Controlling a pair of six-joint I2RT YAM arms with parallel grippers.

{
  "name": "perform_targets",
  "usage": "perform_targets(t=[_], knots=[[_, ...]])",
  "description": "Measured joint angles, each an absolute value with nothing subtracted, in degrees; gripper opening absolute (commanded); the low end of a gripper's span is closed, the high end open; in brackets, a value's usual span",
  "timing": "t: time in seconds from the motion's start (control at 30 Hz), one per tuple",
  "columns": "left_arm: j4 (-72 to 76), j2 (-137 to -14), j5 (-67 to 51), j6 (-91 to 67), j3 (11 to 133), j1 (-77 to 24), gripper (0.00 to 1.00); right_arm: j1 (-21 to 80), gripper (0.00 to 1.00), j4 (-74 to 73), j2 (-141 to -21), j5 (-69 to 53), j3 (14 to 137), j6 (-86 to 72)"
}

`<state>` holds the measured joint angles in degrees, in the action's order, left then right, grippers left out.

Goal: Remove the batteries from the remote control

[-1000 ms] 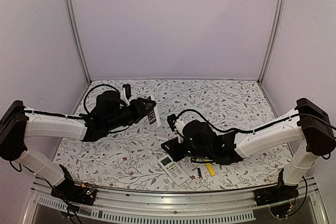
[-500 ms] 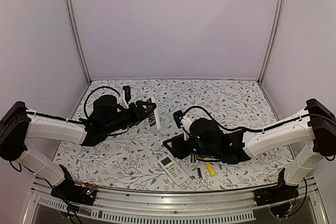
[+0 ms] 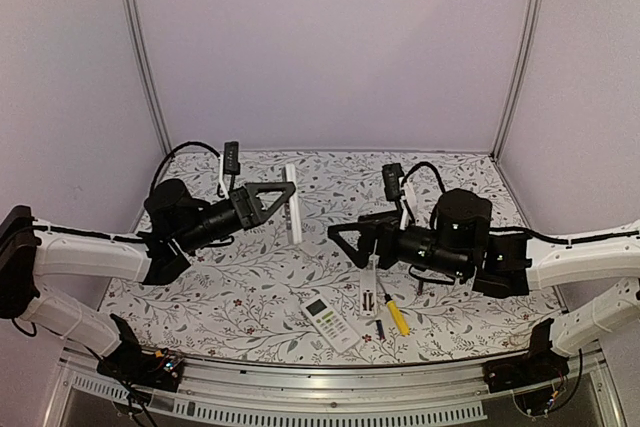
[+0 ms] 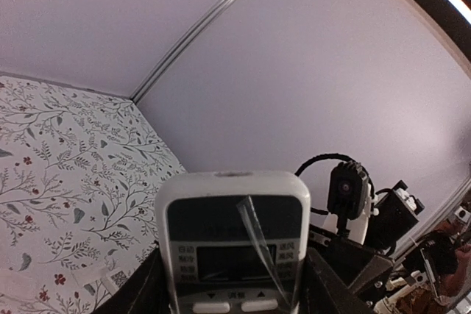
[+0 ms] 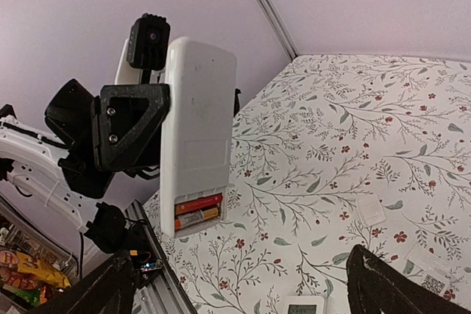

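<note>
My left gripper [image 3: 283, 197] is shut on a white remote control [image 3: 292, 209] and holds it upright above the table. In the left wrist view its button face [image 4: 229, 240] sits between the two fingers. The right wrist view shows its back [image 5: 199, 130]. The battery compartment at the lower end is uncovered, and two batteries [image 5: 197, 211], one red and one orange, lie in it. My right gripper [image 3: 350, 237] hangs open and empty, apart from the remote and facing it. Its fingers [image 5: 397, 288] frame the bottom of the right wrist view.
On the table near the front lie a second remote [image 3: 333, 322] with a display, a long white remote-like piece [image 3: 369, 289], a yellow-handled tool [image 3: 396, 316] and a small dark battery [image 3: 378, 328]. A small white cover [image 5: 370, 209] lies on the floral cloth.
My right gripper has opened, risen from the table and drawn back to the right. My left arm has lifted the remote and turned it upright. The white piece now shows.
</note>
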<state>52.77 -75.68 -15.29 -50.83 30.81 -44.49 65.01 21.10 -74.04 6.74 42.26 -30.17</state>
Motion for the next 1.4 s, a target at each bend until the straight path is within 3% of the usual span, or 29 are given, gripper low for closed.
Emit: perform_targets(t=[0.5,0.87,0.97,1.1,1.2,1.3,1.4], knots=[[72.38,-80.07,-29.26,-52.03,30.81,-47.55,0.31,65.98,0.99,23.57,-71.31,1.85,44.88,-28.67],[74.78,-80.53,-31.38,-52.29,30.81,-48.99,0.31,67.57,0.98,23.09,-79.83,-7.29,53.17,-25.36],[74.78,-80.53,-31.55,-52.16,30.81,-49.10,0.31,68.03,0.94,23.18,-81.71,-9.32,54.78,-24.49],[74.72,-80.49,-31.88,-51.83,30.81,-49.15,0.31,68.20,0.77,23.29,-83.57,-10.07,55.40,-24.05],[74.22,-80.16,-32.14,-51.35,30.83,-49.15,0.32,68.20,0.70,23.18,-84.60,-10.02,55.53,-24.45],[73.52,-79.70,-32.10,-50.68,30.83,-49.15,0.33,68.20,0.55,23.24,-84.75,-10.02,55.53,-24.73],[73.17,-79.37,-32.62,-49.45,30.83,-49.15,0.40,68.25,0.47,23.33,-84.75,-9.80,55.53,-25.52]])
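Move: Roughly 11 cm to the right hand's left, 4 cm ahead and 4 cm above, the remote control stands upright in the air, battery bay at its lower end, gripped near its middle by the left hand. About 22 cm below the right hand, the opened remote lies some 4 cm to the right and 1 cm ahead, the display remote 4 cm left and 6 cm back, and the yellow screwdriver 10 cm right and 4 cm back. Swinging in from the right, the wide-open right hand rises about 5 cm, then goes some 8 cm left and 5 cm back, turning about 20 degrees counter-clockwise, and closes on both sides of the held remote below the left fingers. The left hand keeps its grip while drawing the remote back and up, slightly right, turning clockwise and tipping its fingers up. ##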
